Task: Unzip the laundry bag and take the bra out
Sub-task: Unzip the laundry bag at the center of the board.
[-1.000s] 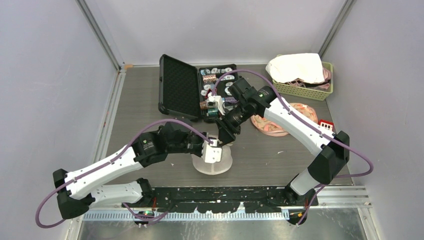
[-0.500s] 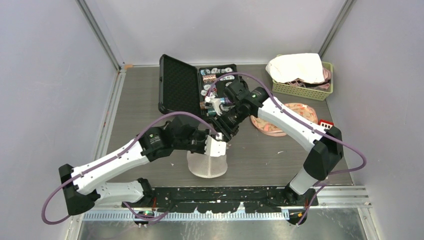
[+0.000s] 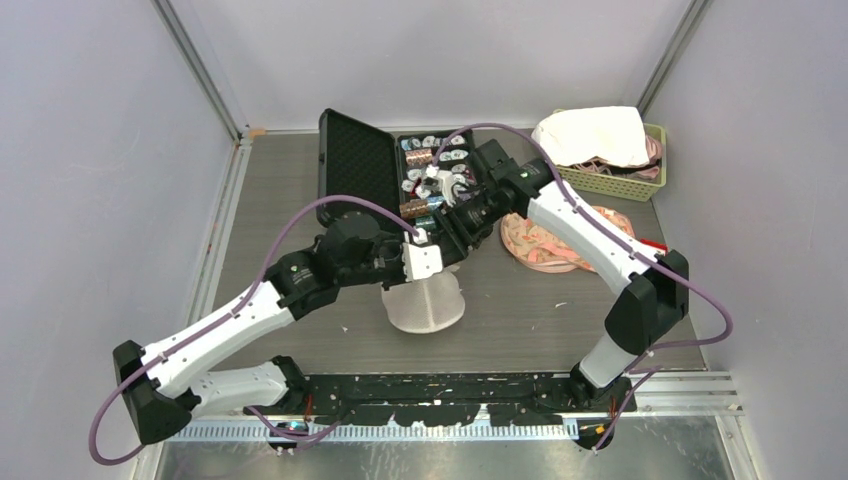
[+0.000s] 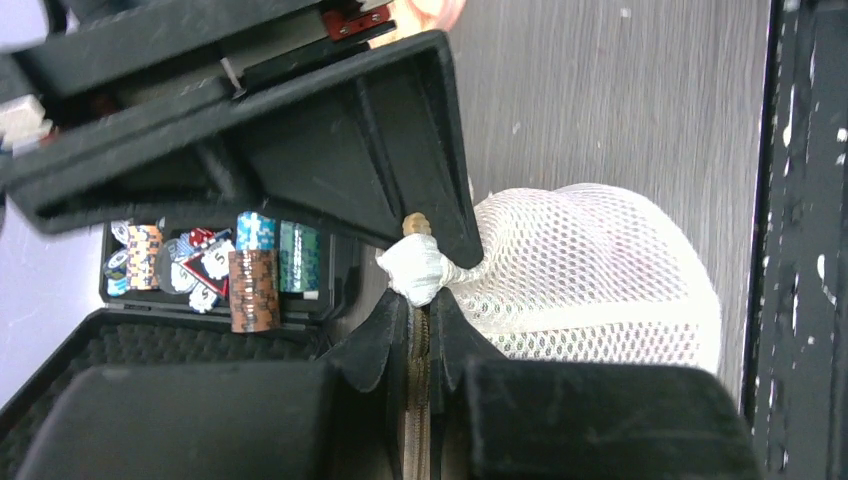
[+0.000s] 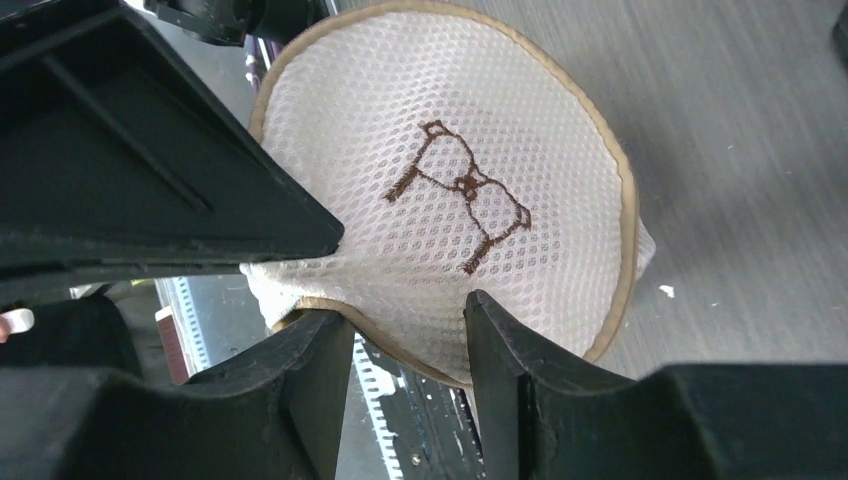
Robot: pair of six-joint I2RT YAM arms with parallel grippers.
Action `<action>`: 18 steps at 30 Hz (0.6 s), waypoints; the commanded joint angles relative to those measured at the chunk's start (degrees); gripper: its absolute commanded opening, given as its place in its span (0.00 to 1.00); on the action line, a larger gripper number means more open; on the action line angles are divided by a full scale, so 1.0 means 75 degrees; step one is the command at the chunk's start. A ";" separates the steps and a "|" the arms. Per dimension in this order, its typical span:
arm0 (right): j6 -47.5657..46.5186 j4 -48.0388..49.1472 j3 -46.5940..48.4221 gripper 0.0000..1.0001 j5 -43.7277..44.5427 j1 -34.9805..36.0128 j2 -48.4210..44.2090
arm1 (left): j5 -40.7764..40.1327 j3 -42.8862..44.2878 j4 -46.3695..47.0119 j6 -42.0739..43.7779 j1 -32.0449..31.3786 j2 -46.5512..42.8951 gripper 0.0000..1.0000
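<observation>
The laundry bag (image 3: 425,303) is a round white mesh pouch with tan trim and a brown embroidered bra outline (image 5: 460,195). My left gripper (image 4: 418,302) is shut on the bag's zip seam, and the mesh (image 4: 590,270) bulges out to its right. In the top view the left gripper (image 3: 425,262) holds the bag's upper edge off the table. My right gripper (image 5: 405,315) is open just behind it, the bag's tan rim running across the gap without being pinched. No bra shows through the mesh.
An open black case (image 3: 360,175) with poker chips (image 4: 250,275) lies right behind both grippers. A pink lacy garment (image 3: 560,240) rests on the table to the right. A green basket (image 3: 640,175) with white cloth stands at the back right.
My left gripper has carried the already raised bag slightly back toward the case. The right gripper has drawn back with it, staying open.
</observation>
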 commanded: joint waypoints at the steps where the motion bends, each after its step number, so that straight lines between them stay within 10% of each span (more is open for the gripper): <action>1: -0.0594 0.0468 0.0593 0.50 -0.0114 -0.0596 -0.0498 | 0.1461 -0.0138 0.1473 -0.0604 0.0087 -0.0417 0.00; 18: -0.0023 -0.0984 0.1490 0.47 -0.1470 -0.1811 -0.1552 | 0.1735 -0.0327 0.2218 -0.1490 0.0757 -0.0302 0.00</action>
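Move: The open right hand is right beside the laundry bag's zip end, which the left fingers already pinch: it lies some 3 cm to this hand's left, 2 cm back and 2 cm higher. The mesh body hangs about 7 cm back, 3 cm left and 7 cm below. On the table some 20 cm down, the chip case is about 22 cm ahead and level sideways, the peach-print bag 12 cm ahead and 28 cm right. The left hand has the zip end in its fingertips. Up and off to its right, with a little forward, the right hand draws away from the pinched zip end of the laundry bag, rising about 9 cm and going 6 to 7 cm sideways, fingers staying open and empty. The left hand keeps its pinch, lifts the bag some 3 cm and tips its fingertips upward by roughly 10 degrees. ##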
